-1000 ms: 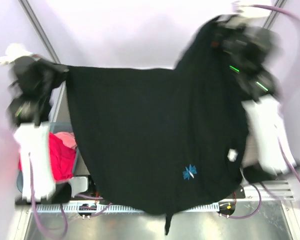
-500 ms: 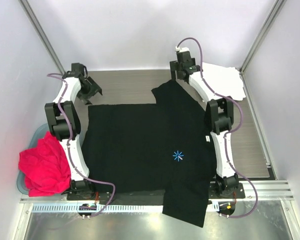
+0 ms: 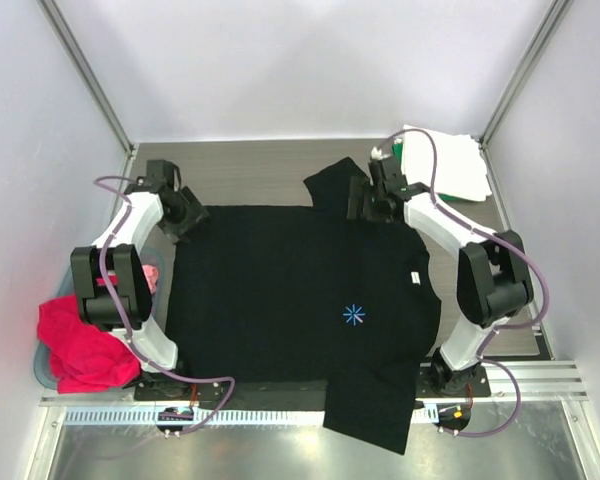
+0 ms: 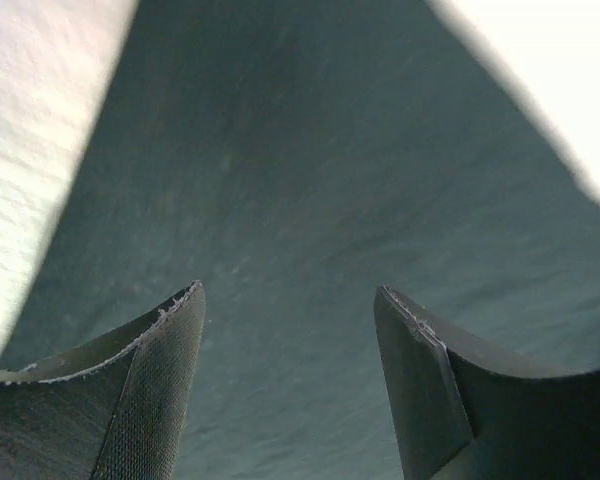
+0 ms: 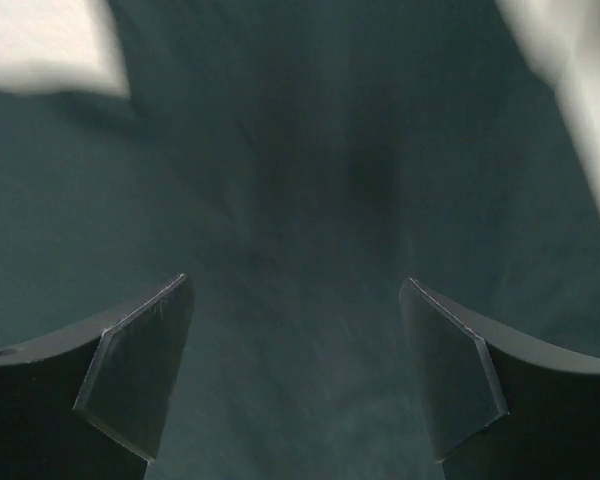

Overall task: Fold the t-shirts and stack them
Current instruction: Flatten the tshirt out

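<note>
The black t-shirt (image 3: 290, 290) with a small blue star print (image 3: 354, 315) lies spread flat on the table. Its near end hangs over the front edge (image 3: 370, 425). My left gripper (image 3: 188, 214) sits low over the shirt's far left corner. In the left wrist view it is open (image 4: 290, 295) with only black cloth (image 4: 300, 180) below. My right gripper (image 3: 366, 200) is at the shirt's far right shoulder, beside a folded-up sleeve (image 3: 332, 183). In the right wrist view it is open (image 5: 298, 285) over black cloth (image 5: 310, 170).
White t-shirts (image 3: 445, 165) lie stacked at the back right with a bit of green (image 3: 397, 150) at their left edge. A red t-shirt (image 3: 75, 340) and a pink one (image 3: 150, 272) fill the pale blue tub (image 3: 40, 368) at the left.
One second ago the shirt was held up in the air; now it lies flat. In the last half second both open grippers moved nearer, down onto its far edge.
</note>
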Motion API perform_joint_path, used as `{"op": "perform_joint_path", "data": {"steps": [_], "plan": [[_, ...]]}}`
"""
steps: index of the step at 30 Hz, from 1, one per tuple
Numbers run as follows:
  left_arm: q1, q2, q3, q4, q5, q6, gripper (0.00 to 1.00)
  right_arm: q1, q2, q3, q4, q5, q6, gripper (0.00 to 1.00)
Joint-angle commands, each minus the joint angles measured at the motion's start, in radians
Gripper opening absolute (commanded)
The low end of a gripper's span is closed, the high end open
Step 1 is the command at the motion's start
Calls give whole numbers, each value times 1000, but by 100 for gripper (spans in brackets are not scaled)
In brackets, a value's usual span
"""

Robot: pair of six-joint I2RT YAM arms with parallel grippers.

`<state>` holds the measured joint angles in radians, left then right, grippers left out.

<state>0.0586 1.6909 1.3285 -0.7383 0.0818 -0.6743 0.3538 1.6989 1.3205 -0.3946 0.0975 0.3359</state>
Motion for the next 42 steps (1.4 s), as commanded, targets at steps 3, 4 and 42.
{"op": "perform_joint_path", "data": {"steps": [3,4,42], "plan": [[-28,-23,-115,48,-36,15,70,1,48,-87,-88,-39,57,89],[-29,-20,-138,56,-40,7,69,1,60,-80,-117,-19,48,90],[-36,90,366,-211,-129,-11,67,-27,498,832,-368,-141,46,95]]}}
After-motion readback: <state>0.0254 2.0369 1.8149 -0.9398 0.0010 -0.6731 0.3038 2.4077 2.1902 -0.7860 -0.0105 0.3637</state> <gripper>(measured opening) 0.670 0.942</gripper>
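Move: The black t-shirt lies spread under both hands, its middle about 24 cm right of and 20 cm back from the left hand, 10 cm lower; from the right hand 13 cm left, 22 cm back, 13 cm lower. From the right hand, the blue star print is 3 cm left and 24 cm back, the white label 11 cm right and 16 cm back, and the folded stack 18 cm right and 10 cm ahead, some 11 cm below. Both open hands dip backward onto the t-shirt, push it forward on a sweep nearing 20 cm, then lift backward. ##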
